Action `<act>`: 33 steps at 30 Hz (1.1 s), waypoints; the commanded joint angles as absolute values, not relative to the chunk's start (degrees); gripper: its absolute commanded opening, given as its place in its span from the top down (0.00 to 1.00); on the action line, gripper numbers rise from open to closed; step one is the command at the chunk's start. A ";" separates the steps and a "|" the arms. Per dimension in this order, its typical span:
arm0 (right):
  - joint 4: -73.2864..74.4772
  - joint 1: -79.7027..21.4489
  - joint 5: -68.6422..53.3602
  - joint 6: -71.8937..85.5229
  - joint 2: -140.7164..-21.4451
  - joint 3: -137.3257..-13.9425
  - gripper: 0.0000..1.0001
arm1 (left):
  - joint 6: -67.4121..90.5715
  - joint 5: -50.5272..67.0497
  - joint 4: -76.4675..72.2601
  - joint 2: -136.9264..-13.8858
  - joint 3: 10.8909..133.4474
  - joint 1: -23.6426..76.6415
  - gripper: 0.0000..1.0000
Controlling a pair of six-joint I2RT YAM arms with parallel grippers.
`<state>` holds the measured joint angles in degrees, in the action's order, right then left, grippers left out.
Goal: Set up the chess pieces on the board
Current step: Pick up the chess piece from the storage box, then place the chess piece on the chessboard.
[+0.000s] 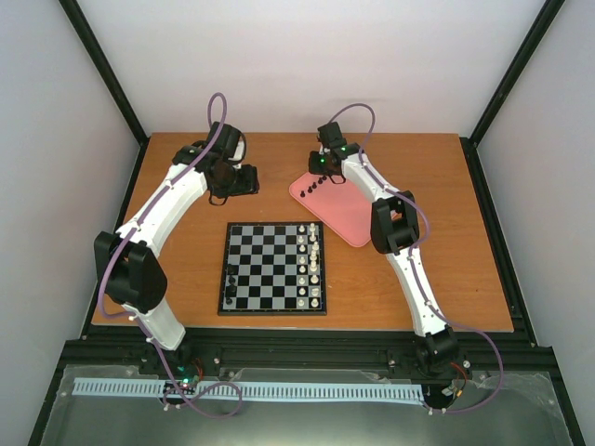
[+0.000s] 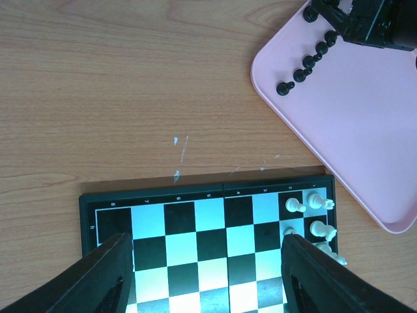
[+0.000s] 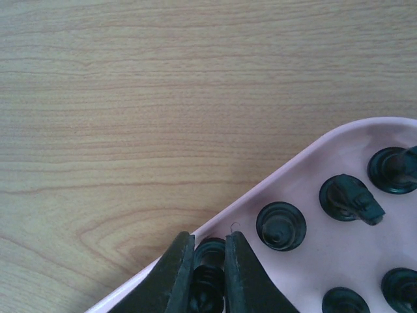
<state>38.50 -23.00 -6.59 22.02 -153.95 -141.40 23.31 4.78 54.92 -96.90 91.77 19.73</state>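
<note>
The board [image 1: 272,268] lies mid-table, with a few black chess pieces [image 1: 231,281] on its left edge. More black chess pieces [image 1: 314,189] stand in a row on the pink tray [image 1: 346,216]. At the tray's corner my right gripper [image 3: 210,238] is shut on one black piece [image 3: 210,255]; others [image 3: 281,225] stand beside it on the tray [image 3: 313,171]. My left gripper [image 2: 208,274] hangs open above the board's [image 2: 195,225] far edge with nothing between its fingers. In that view the right gripper [image 2: 365,23] is over the row of black pieces [image 2: 306,65].
White pieces [image 1: 314,265] fill the board's two right-hand columns; some of these white pieces [image 2: 314,215] sit close to my left gripper's right finger. The pink tray [image 2: 352,130] lies at an angle beyond the board's right corner. Bare wood lies between board and tray.
</note>
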 commanded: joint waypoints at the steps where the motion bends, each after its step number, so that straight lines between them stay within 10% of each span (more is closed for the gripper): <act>1: 37.55 -23.46 -6.13 21.64 -154.48 -143.45 0.93 | 22.17 5.67 55.10 -97.17 92.37 19.86 0.35; 15: 45.24 -23.44 -4.86 16.69 -144.66 -140.84 0.96 | 23.48 6.24 54.85 -96.70 91.60 19.86 0.34; 33: 47.72 -33.94 -10.09 11.71 -119.42 -119.91 0.96 | 29.27 1.72 56.69 -90.14 86.50 7.33 0.02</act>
<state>45.45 -28.29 -9.32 12.91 -123.87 -126.56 27.35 3.31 55.64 -92.90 87.20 10.28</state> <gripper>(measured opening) 0.126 0.944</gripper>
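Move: The black piece in the right fingers is bound for the chess board, whose middle lies some 32 cm back and 12 cm left of that hand, about 2 cm lower. The next back-row piece stands about 2 cm farther out and 2 cm to the right; the pawn row's middle is roughly 3 cm back and 2 cm right. From the left hand, the held piece is about 21 cm ahead, 23 cm right and 16 cm below. The black piece, already pinched in the right fingers, is lifted out of the storage box: after a short hold the right hand climbs about 19 cm, and along the way draws back some 10 cm towards the board's side, tipping its fingers a little outward and turning slightly counter-clockwise, grip kept. Late on, the left hand swings left, away from the box, opening its fingers wider. ##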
